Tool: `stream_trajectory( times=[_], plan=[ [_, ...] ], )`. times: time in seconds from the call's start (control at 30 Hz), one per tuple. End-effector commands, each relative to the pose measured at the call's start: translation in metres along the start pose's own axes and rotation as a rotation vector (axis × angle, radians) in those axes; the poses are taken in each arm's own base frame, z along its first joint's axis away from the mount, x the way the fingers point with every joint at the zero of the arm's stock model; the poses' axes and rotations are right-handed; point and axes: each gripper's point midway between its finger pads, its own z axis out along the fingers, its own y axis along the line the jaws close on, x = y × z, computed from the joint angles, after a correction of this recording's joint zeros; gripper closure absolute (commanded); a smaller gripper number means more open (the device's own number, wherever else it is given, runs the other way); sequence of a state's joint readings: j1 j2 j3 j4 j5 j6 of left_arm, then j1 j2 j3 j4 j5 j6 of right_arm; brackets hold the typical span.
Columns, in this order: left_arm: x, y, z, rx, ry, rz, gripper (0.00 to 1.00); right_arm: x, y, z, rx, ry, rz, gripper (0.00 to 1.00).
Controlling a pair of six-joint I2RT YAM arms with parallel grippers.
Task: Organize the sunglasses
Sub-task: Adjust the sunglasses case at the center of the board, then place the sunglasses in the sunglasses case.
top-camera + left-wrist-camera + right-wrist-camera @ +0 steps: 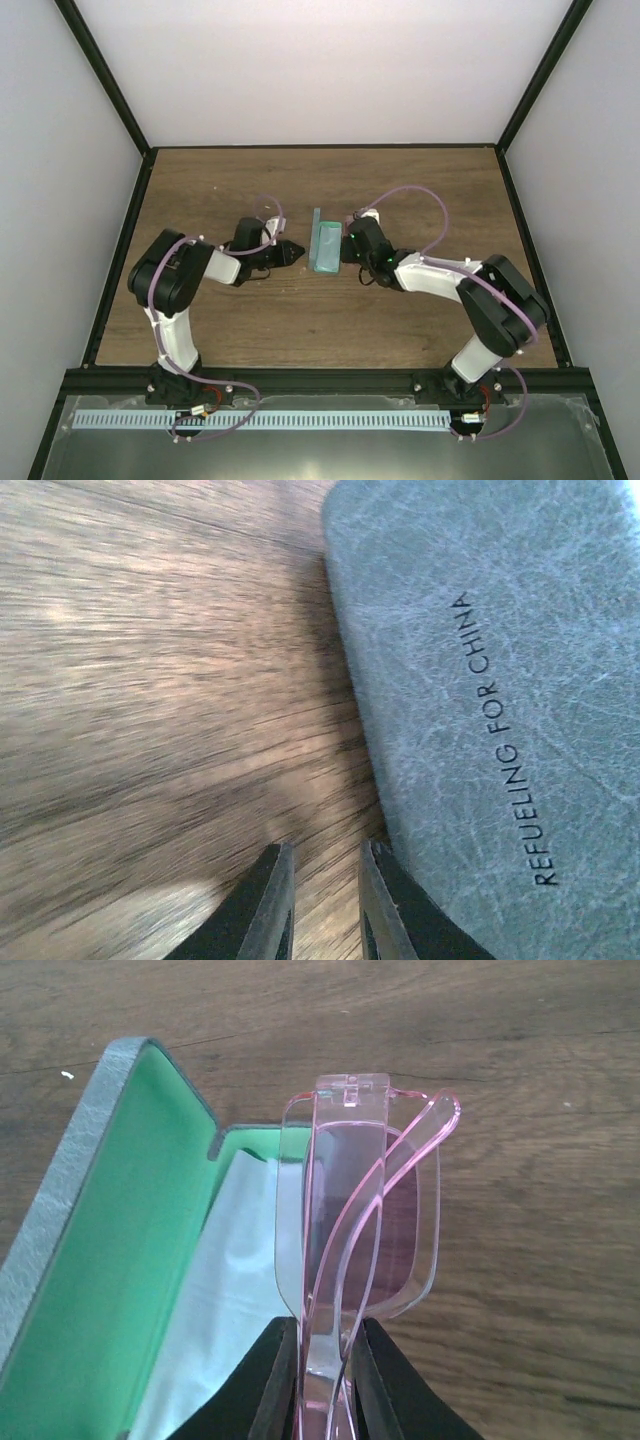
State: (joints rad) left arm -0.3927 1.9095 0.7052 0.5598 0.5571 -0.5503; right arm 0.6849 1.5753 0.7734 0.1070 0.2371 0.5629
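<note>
The sunglasses (360, 1200) are folded, with a clear pink frame and rosy lenses. My right gripper (327, 1325) is shut on them, holding them on edge over the open case (110, 1260). That case has a grey shell and a green lining, and a pale cloth (230, 1280) lies in its bottom. In the top view the case (325, 247) sits mid-table between both grippers. My left gripper (325, 846) is just left of the case's grey outer shell (500, 680). Its jaws stand slightly apart with only wood between them, and its right finger (385, 900) is against the shell's edge.
The brown wooden table (320, 320) is ringed by a black frame and white walls. A metal rail (260, 420) runs along the near edge by the arm bases. The right arm (440, 280) reaches in from the right.
</note>
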Motion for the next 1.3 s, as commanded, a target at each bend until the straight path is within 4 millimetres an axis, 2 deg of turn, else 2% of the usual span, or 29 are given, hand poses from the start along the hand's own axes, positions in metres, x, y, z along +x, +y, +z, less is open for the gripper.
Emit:
stream_trajectory(
  times=[0.0,0.2,0.6,1.27],
  plan=[
    [0.014,0.035,-0.013,-0.172,-0.027,-0.073,0.77,-0.012,0.023,0.015,-0.049,-0.004,0.027,0.94],
    [0.015,0.040,-0.018,-0.192,-0.061,-0.097,0.76,-0.012,0.040,0.030,-0.058,0.018,0.031,0.94],
    [0.018,0.046,-0.022,-0.222,-0.077,-0.102,0.76,0.000,0.058,0.052,-0.017,0.054,0.048,0.94],
    [0.023,0.047,-0.025,-0.220,-0.069,-0.103,0.76,0.012,0.047,0.055,0.120,0.051,0.087,0.92]
  ],
)
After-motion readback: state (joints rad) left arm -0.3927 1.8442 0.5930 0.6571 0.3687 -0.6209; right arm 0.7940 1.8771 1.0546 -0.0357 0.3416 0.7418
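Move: The right hand holds the folded pink sunglasses; the open case's green tray, their goal, has its middle about 2 cm ahead of it, 5 cm to its left and 7 cm lower, with the pale cloth lying in it there. The case's raised lid is about 8 cm to the left of this hand, 2 cm ahead and 6 cm lower. From the left hand the tray is about 5 cm right and 1 cm ahead, and the lid 2 cm right and 1 cm ahead. Keeping its grip on the sunglasses, the right hand carries them left about 7 cm and a little forward over the tray while sinking, then eases back right about 1 cm as it keeps lowering them, some 4 cm in all, tipping the fingers slightly further down. The low left hand meanwhile draws about 3 cm left, away from the lid, and turns some 10 degrees counter-clockwise, its narrow finger gap unchanged. ##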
